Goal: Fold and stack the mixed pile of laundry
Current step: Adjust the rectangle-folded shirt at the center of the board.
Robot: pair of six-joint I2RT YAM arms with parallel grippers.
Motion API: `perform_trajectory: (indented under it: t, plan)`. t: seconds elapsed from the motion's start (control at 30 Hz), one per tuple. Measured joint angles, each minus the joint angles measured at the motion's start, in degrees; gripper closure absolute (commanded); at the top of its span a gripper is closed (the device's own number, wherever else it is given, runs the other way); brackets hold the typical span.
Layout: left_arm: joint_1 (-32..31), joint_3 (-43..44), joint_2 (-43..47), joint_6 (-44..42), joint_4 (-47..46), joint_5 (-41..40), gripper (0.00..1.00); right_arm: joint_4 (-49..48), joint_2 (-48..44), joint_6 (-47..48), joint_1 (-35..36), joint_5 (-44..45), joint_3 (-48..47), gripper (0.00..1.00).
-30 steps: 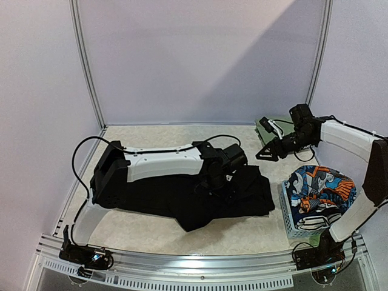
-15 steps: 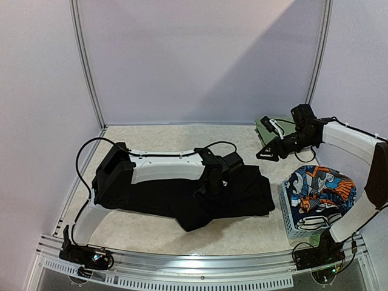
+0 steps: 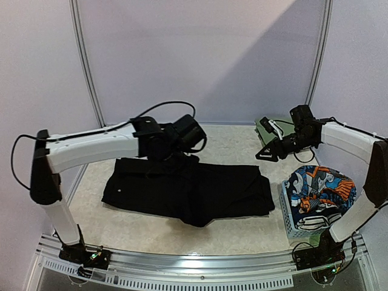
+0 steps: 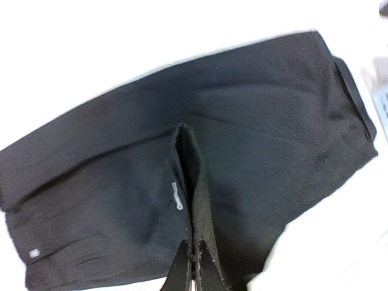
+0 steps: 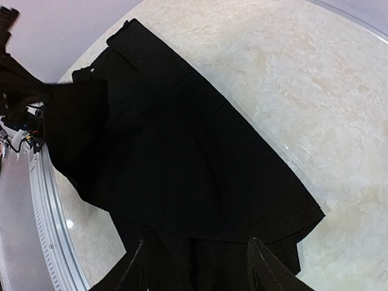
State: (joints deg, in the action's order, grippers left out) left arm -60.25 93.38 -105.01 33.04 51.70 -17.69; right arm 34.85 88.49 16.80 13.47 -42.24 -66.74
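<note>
A large black garment (image 3: 200, 194) of the mixed laundry pile lies spread across the middle of the table. My left gripper (image 3: 177, 156) is over its middle, shut on a raised ridge of the black cloth (image 4: 260, 133); in the left wrist view the fingertips (image 4: 195, 267) pinch that fold tight. My right gripper (image 3: 262, 155) hovers open at the back right, apart from the garment. In the right wrist view the black garment (image 5: 182, 157) lies well below its spread gripper (image 5: 197, 264), with nothing between the fingers. An orange-blue-white cartoon-print piece (image 3: 321, 188) fills the basket.
The pale blue lattice basket (image 3: 296, 228) stands at the front right by the right arm's base. A folded olive-green cloth (image 3: 265, 128) lies at the back right, just behind the right gripper. Metal posts and walls enclose the table; a rail (image 3: 200, 267) runs along the front.
My left arm has risen off the garment and swung back, and its gripper has shut on the cloth's middle. The garment's left half now shows. The right arm has barely moved.
</note>
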Motion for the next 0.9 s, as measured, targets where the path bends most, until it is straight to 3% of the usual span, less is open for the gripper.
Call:
perform_trajectory:
  t: [0.23, 0.5, 0.7, 0.9]
  plan:
    - [2.3, -14.8, 17.2, 2.7, 0.0, -10.2, 1.00, 0.4, 10.4, 0.7, 1.7, 3.3, -4.3, 0.45]
    - [2.9, -27.3, 35.8, 6.2, -1.5, -19.1, 1.00, 1.6, 22.3, 3.2, 8.8, 10.3, -12.2, 0.45]
    - [2.4, -40.2, 54.1, 7.6, -13.7, -15.0, 1.00, 1.8, 31.6, 3.5, 12.0, 13.9, -22.4, 0.45]
    - [-2.5, -44.8, 59.6, 9.0, -19.4, -9.8, 0.99, 5.5, 37.3, 4.1, 13.6, 16.2, -25.9, 0.45]
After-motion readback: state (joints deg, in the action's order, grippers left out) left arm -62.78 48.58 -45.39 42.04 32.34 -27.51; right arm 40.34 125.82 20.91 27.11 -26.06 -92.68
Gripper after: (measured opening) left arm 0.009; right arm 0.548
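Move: The shirt's left end, towards which the left hand takes its pinched part, lies some 25 cm to the left of that hand, level with it fore and aft and 15 cm below; the sagging front fold hangs about 14 cm back and 3 cm right of it. For the open right hand, the shirt's far right part is about 6 cm ahead, 9 cm left and 15 below, with the green stack 20 cm ahead and 5 right, and the laundry basket 11 back, 19 right. The black shirt's pinched part, still shut in the left fingers, is drawn left about 18 cm and lifted some 10 cm, then carried back about 7 cm while that wrist swings its fingertips forward and to the right. Meanwhile the right hand, fingers staying half open, sinks about 15 cm, reaching left and a little forward to just over or onto the shirt's far right part. ##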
